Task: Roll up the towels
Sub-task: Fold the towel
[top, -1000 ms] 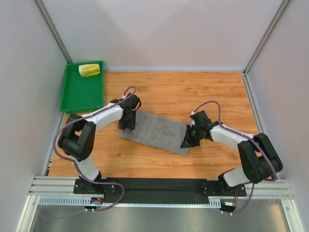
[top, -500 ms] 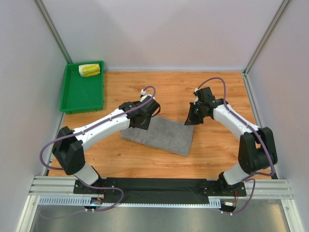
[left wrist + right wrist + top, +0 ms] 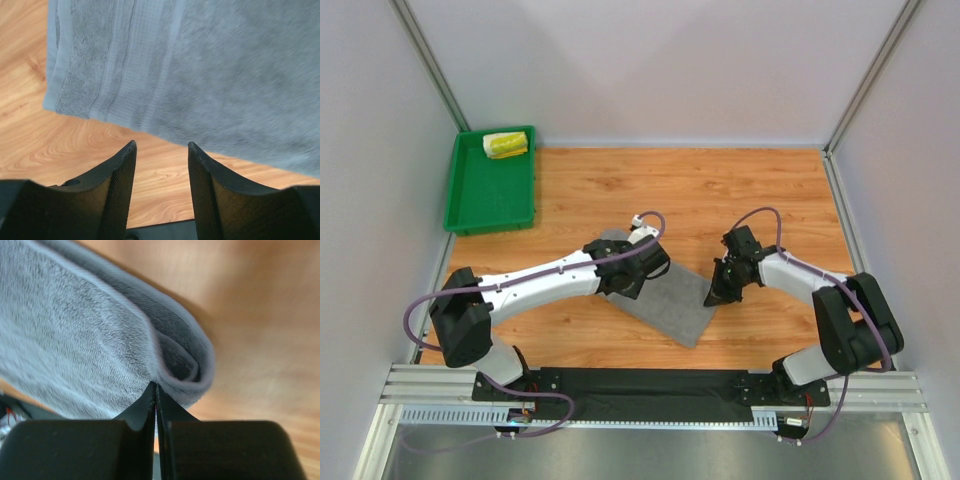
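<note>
The grey towel [image 3: 668, 302] lies folded and slanted on the wooden table; it also shows in the left wrist view [image 3: 225, 75] and the right wrist view [image 3: 75, 340]. My left gripper [image 3: 630, 280] [image 3: 161, 146] hovers over its left part, open, with only bare wood between the fingers. At the towel's right corner my right gripper [image 3: 716, 297] [image 3: 155, 385] is shut, its tips pinching the folded edge, which curls up off the table. The small white-yellow towel [image 3: 505, 145] lies rolled at the back of the green tray [image 3: 485, 205].
The green tray sits at the table's back left corner. Grey walls with metal posts [image 3: 430, 70] close in the table on three sides. A black strip [image 3: 650, 382] and a metal rail run along the near edge between the arm bases.
The grey towel has swung clockwise and now lies steeper. My left gripper moved right and nearer over it. My right gripper went to the back, then came back down to the towel's right corner.
</note>
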Robot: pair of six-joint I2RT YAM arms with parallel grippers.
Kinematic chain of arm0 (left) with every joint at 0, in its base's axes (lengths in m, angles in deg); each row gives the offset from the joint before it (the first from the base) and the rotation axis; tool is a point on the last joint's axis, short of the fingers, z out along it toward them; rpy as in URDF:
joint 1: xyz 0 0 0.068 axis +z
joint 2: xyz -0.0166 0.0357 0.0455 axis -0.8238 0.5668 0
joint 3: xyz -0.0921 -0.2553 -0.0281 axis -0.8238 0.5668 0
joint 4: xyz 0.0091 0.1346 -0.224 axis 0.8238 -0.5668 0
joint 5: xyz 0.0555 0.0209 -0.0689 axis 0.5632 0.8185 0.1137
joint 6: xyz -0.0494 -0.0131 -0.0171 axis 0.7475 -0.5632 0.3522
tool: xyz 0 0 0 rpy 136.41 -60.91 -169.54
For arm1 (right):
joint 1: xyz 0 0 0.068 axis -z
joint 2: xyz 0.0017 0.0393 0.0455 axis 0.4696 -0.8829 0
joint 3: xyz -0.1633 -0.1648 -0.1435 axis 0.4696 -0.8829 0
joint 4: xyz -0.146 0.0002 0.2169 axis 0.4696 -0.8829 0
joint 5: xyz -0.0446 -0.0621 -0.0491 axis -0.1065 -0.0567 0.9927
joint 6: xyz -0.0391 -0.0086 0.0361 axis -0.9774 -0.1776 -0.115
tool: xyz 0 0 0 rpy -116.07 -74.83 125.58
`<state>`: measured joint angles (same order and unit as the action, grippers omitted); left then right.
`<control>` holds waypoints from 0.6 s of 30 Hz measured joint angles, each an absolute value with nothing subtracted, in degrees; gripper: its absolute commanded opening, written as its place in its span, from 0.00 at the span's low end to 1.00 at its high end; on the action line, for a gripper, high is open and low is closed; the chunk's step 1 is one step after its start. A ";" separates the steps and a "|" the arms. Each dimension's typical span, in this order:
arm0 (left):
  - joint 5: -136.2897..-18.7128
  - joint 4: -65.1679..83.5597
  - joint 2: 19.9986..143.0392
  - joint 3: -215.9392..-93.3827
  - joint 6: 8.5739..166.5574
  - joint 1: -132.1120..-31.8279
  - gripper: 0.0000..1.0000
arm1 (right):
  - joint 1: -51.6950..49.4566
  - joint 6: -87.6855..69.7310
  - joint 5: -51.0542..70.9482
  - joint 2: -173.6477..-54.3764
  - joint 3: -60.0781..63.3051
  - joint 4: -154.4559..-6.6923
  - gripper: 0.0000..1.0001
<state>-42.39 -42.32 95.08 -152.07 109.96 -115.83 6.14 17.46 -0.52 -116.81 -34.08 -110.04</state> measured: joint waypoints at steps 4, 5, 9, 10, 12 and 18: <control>-37.34 -41.48 96.35 -154.41 107.10 -123.33 0.56 | 4.46 17.94 -1.35 -110.21 -36.48 -114.70 0.15; -36.77 -41.03 96.72 -155.02 106.60 -124.64 0.57 | 4.46 17.79 0.16 -107.98 -35.54 -117.26 0.28; -34.65 -38.71 97.33 -156.88 105.72 -128.09 0.59 | 4.63 17.14 8.40 -100.11 -26.91 -123.81 0.40; -34.30 -38.29 97.20 -157.30 105.81 -128.29 0.60 | 4.81 17.00 9.88 -98.99 -25.09 -124.18 0.43; -33.89 -37.51 96.37 -157.28 105.90 -128.42 0.81 | 4.85 16.85 14.06 -96.44 -21.62 -125.12 0.57; -35.24 -26.58 84.39 -145.06 106.25 -128.11 0.97 | 5.09 17.00 21.16 -86.27 -23.45 -125.50 1.00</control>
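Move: Beneath the half-open left hand lies the grey towel, set askew; its middle is about 2 cm ahead of that hand, level with it sideways and some 11 cm below. The right hand's shut fingertips are at the towel's folded right end, near its far corner; from there the towel's middle lies about 11 cm to the left and 4 cm ahead, roughly 1 cm lower. Nothing else stands close to either hand. Drawing back some 3 cm with its shut fingertips at the towel's right end, the right hand then lifts off, climbing about 15 cm while going forward and drifting right, its fingertips tilting outward some 30 degrees as the fingers spread wide. The left hand slides right over the towel, slightly back and rising, turns a little clockwise, opens fully near the end and comes back a touch to the left. ##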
